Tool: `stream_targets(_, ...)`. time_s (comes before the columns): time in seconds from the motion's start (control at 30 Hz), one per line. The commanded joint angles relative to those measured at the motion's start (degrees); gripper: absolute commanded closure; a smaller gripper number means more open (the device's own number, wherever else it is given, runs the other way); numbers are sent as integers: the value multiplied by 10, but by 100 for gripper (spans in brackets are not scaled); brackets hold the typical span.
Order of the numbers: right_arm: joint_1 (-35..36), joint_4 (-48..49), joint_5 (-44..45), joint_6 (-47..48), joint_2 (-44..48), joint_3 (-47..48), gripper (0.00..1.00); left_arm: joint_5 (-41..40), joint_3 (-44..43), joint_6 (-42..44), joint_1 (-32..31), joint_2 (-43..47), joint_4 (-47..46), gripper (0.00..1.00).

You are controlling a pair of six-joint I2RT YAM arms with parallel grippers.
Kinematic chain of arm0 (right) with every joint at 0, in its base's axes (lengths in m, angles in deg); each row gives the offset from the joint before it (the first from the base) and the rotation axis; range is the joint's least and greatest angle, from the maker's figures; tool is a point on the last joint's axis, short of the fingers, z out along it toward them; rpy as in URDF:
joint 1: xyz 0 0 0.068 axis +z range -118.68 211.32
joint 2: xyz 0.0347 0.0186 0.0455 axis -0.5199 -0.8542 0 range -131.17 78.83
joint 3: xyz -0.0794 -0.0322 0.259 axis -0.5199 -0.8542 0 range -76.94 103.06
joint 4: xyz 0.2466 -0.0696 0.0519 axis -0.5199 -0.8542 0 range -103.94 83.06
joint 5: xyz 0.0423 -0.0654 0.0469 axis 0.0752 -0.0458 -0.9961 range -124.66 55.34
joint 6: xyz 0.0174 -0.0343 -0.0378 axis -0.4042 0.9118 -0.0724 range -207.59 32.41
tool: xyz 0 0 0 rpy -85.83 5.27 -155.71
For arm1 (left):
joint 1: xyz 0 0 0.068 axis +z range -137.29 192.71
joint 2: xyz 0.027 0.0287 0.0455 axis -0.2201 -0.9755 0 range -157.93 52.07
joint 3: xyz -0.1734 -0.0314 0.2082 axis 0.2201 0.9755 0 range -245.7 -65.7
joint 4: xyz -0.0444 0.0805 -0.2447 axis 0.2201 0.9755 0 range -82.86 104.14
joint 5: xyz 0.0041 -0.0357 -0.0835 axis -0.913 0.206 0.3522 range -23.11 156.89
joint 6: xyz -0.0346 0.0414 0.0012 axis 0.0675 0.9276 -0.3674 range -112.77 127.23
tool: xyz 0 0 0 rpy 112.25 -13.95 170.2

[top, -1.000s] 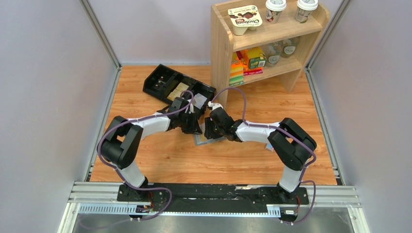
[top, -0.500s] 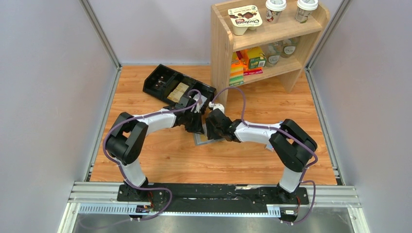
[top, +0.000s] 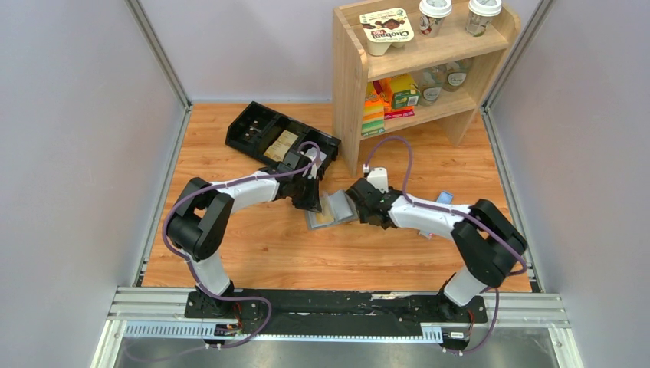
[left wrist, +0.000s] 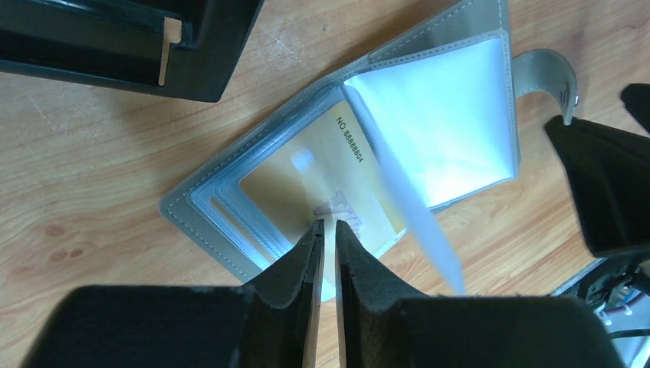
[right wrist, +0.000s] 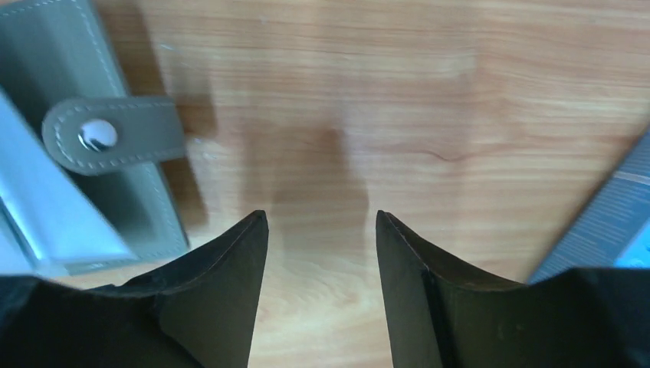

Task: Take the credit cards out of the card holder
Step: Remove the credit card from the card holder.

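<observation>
The grey card holder (top: 331, 210) lies open on the wooden table between the two arms. In the left wrist view its clear sleeves (left wrist: 448, 115) show, one of them standing up. A tan credit card (left wrist: 306, 184) sits in its left half. My left gripper (left wrist: 328, 224) is shut to a thin slit, its tips down on that card's near edge, and nothing shows between the jaws. In the top view the left gripper (top: 312, 203) stands at the holder's left edge. My right gripper (right wrist: 322, 218) is open over bare wood, just right of the holder's snap tab (right wrist: 107, 136).
A black compartmented tray (top: 260, 126) lies just behind the left gripper. A wooden shelf unit (top: 414, 69) with cups and packets stands at the back right. A slim blue-and-white packet (top: 443, 198) lies beside the right forearm.
My right gripper has drawn back to the right, off the holder, and its jaws have widened. The holder now lies uncovered. The left gripper has stayed at the holder's left edge.
</observation>
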Motion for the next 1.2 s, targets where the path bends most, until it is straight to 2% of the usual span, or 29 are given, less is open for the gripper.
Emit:
stream_targets(0.0, -4, 45, -19, 30, 94, -34, 43, -24, 13, 26, -4, -2, 56, 81)
stream_targets(0.2, -3, 211, -242, 126, 159, -83, 51, -16, 7, 19, -4, -1, 48, 80)
stream_targets(0.37, -4, 262, -331, 131, 145, -101, 62, -3, -14, 3, -4, 9, 43, 80)
stream_targets(0.57, -3, 322, -406, 122, 137, -122, 70, 29, -65, -4, -5, 3, 32, 78)
stream_targets(0.8, -4, 357, -442, 113, 122, -129, 72, 47, -125, 3, -24, -51, 23, 78)
stream_targets(1.0, -4, 375, -398, 98, 91, -130, 70, 57, -154, 2, -35, -93, 16, 78)
stream_targets(1.17, -23, 412, -383, 71, 59, -136, 69, 43, -159, 8, -35, -87, 12, 76)
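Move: My right hand, half open, hovers about 2 cm over bare table. The gold card in the card holder lies some 14 cm to its left and 1 cm back, the loose clear sleeve 10 cm left and 1 cm ahead, and the clasp strap 7 cm left and 3 cm ahead. From my left hand, down on the card pocket, that sleeve is about 6 cm right and 1 cm ahead, the card 2 cm right and level, the black tray 8 cm left and 16 cm ahead. I lift my right hand about 5 cm, swing it some 12 cm left and a little back to the card holder's near side, roll it roughly 50 degrees so the fingers point left and down, narrow them by half and start sinking. After holding still on the card pocket, my left hand hops 6 cm right, slightly forward, and comes down nearly shut on the clear sleeve. ##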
